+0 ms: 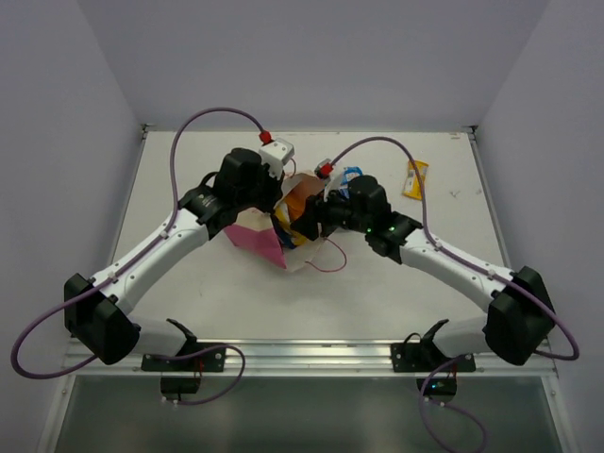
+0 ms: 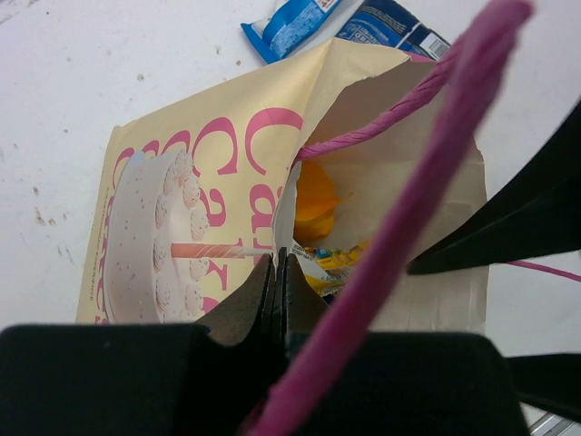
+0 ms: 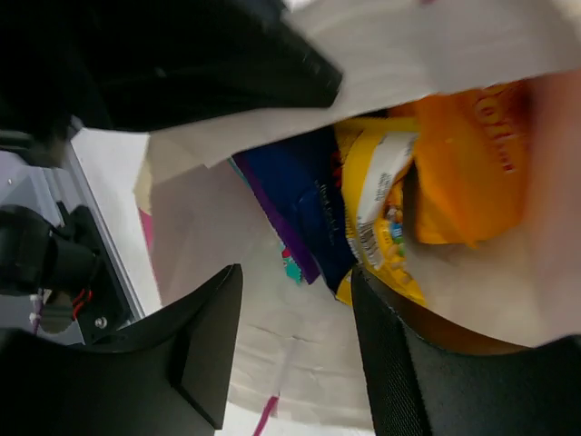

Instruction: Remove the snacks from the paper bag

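The paper bag (image 1: 253, 238) lies tipped on the table's middle, its mouth facing right. My left gripper (image 2: 277, 272) is shut on the torn rim of the bag (image 2: 182, 154), beside the cake picture. A pink cord handle (image 2: 436, 173) crosses that view. My right gripper (image 3: 295, 336) is open at the bag's mouth, with only the pale inner wall (image 3: 300, 372) between its fingers. Inside lie an orange packet (image 3: 463, 173), a yellow packet (image 3: 381, 209) next to the right finger, a dark blue-purple packet (image 3: 300, 200) and a teal bit (image 3: 292, 266).
Two blue-and-white packets (image 2: 290, 23) (image 2: 390, 23) lie on the table just right of the bag, toward the back. A yellow packet (image 1: 415, 178) rests at the back right. Both arms' cables (image 1: 217, 113) arc over the back of the table. White walls close in the sides.
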Controlling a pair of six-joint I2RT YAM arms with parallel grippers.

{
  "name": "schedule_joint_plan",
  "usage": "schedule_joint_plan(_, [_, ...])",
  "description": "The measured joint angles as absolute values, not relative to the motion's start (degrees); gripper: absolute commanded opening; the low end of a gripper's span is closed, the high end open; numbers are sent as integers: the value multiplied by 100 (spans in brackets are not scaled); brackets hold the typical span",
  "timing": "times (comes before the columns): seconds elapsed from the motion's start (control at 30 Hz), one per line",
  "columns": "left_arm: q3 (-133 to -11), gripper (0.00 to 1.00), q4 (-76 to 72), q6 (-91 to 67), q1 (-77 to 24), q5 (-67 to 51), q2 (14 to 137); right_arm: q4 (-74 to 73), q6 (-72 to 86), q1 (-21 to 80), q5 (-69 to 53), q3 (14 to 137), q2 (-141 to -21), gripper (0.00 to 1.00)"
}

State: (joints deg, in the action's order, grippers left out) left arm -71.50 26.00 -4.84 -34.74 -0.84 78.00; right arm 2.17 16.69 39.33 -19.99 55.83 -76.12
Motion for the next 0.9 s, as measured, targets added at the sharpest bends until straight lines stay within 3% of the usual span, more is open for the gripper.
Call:
schedule_joint_plan(0.37, [-7234,0,2729,-489,-3461,10,7800,440,1520,4397,-1590,5846,-9323,55])
schedule_joint_plan(0.9, [-7234,0,2773,-489,-3461,54,7773,508,1253,4397,-1380,5857,-9070,56])
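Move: The right hand is open at the mouth of the tilted paper bag; the navy snack inside lies roughly 5 cm to its left, 2 cm ahead and 11 cm below. At about that depth, the yellow snack lies some 5 cm left and 5 cm ahead, and the orange snack 2 cm left and 8 cm ahead. From the left hand, the navy snack is about 3 cm back, 2 cm right and 12 cm below. The right hand plunges about 10 cm down into the paper bag's mouth, shifting some 4 cm left and a little forward, its fingertips dipping about 10 degrees towards the navy and yellow snacks while the fingers stay about half open. It then lingers deep in the bag and eases back up about 2 cm without closing, while the left hand stays put and keeps pinching the bag's rim to hold it open and tilted. ##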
